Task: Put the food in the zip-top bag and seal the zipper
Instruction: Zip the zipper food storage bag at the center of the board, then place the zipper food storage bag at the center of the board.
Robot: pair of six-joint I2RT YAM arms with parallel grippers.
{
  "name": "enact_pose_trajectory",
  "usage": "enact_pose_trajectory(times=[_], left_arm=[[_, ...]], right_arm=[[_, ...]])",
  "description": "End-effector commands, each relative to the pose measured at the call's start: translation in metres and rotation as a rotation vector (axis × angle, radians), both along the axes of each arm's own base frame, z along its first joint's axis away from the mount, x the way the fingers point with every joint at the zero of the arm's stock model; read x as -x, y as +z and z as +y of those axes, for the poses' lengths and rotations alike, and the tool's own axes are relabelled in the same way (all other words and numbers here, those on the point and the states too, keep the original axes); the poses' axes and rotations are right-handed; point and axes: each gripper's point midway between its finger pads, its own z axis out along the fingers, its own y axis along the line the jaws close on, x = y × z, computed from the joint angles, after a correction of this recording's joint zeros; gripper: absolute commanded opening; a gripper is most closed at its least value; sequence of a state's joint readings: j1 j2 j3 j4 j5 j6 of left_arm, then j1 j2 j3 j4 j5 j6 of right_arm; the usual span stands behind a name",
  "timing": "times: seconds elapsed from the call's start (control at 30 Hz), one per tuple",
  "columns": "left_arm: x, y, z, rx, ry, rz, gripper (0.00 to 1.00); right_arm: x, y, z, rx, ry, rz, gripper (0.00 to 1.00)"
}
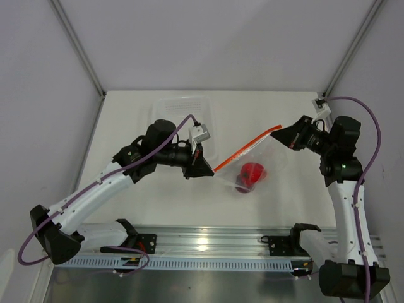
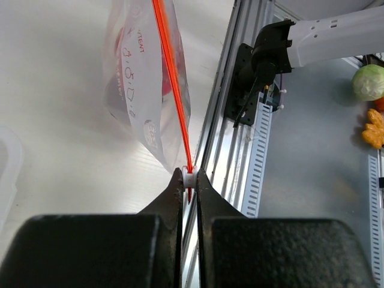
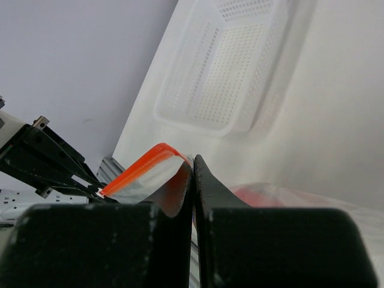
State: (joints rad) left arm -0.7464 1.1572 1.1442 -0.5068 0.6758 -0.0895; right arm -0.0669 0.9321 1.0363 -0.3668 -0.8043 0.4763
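The clear zip-top bag hangs stretched between both grippers above the table. Its orange-red zipper runs taut from lower left to upper right. My left gripper is shut on the small white slider at the zipper's left end. In the left wrist view the slider sits between the fingertips, and the zipper leads away along the bag. My right gripper is shut on the bag's other top corner, where the zipper curls over. The red food sags in the bag's bottom, with a darker piece beside it.
A white perforated tray lies at the back of the table, behind the left arm, and also shows in the right wrist view. The aluminium rail with black clamps runs along the near edge. Enclosure walls stand on both sides.
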Motion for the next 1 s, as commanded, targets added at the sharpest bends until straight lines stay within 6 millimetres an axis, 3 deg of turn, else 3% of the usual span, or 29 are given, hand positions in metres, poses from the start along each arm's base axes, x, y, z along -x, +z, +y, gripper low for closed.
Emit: enact_pose_trajectory(times=[0.0, 0.2, 0.43, 0.73, 0.97], left_arm=[[0.009, 0.0, 0.01, -0.013, 0.006, 0.028, 0.01], [0.007, 0.005, 0.011, -0.005, 0.017, 0.017, 0.01], [-0.007, 0.013, 0.002, 0.008, 0.07, 0.036, 0.01], [-0.015, 0.013, -0.023, 0.005, 0.07, 0.063, 0.01], [-0.036, 0.017, -0.047, 0.001, 0.113, 0.076, 0.01]], right_arm=[[-0.013, 0.027, -0.021, 0.0, -0.1, -0.09, 0.0], [-0.011, 0.021, -0.029, 0.003, -0.113, -0.069, 0.0], [0.001, -0.007, -0.022, -0.007, -0.077, 0.027, 0.0], [0.019, -0.051, -0.015, 0.033, -0.071, 0.144, 0.0], [0.022, -0.06, -0.023, 0.05, -0.142, 0.205, 0.0]])
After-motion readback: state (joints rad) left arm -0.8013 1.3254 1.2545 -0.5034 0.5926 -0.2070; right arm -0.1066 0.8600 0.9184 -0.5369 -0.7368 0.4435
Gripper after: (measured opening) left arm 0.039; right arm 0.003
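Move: The zip-top bag hangs stretched between my hands, its orange zipper running from my shut left fingers out to the shut right ones. The red pepper inside is about 15 cm right of my left hand, 7 cm ahead and 15 cm below; from my right hand it is roughly 4 cm back, 5 cm left and 21 cm down. The purple onion sits some 4 cm back and 4 cm left of the pepper, about 5 cm lower. Keeping both zipper ends pinched, I first draw my right hand a centimetre or so rightward, then lower it about 6 cm towards the board, easing it some 2 cm back and tipping the fingers down about 10 degrees. As it sinks, my left hand follows the bag to the right, about 3.5 cm, and a little forward, giving up the stretch. ##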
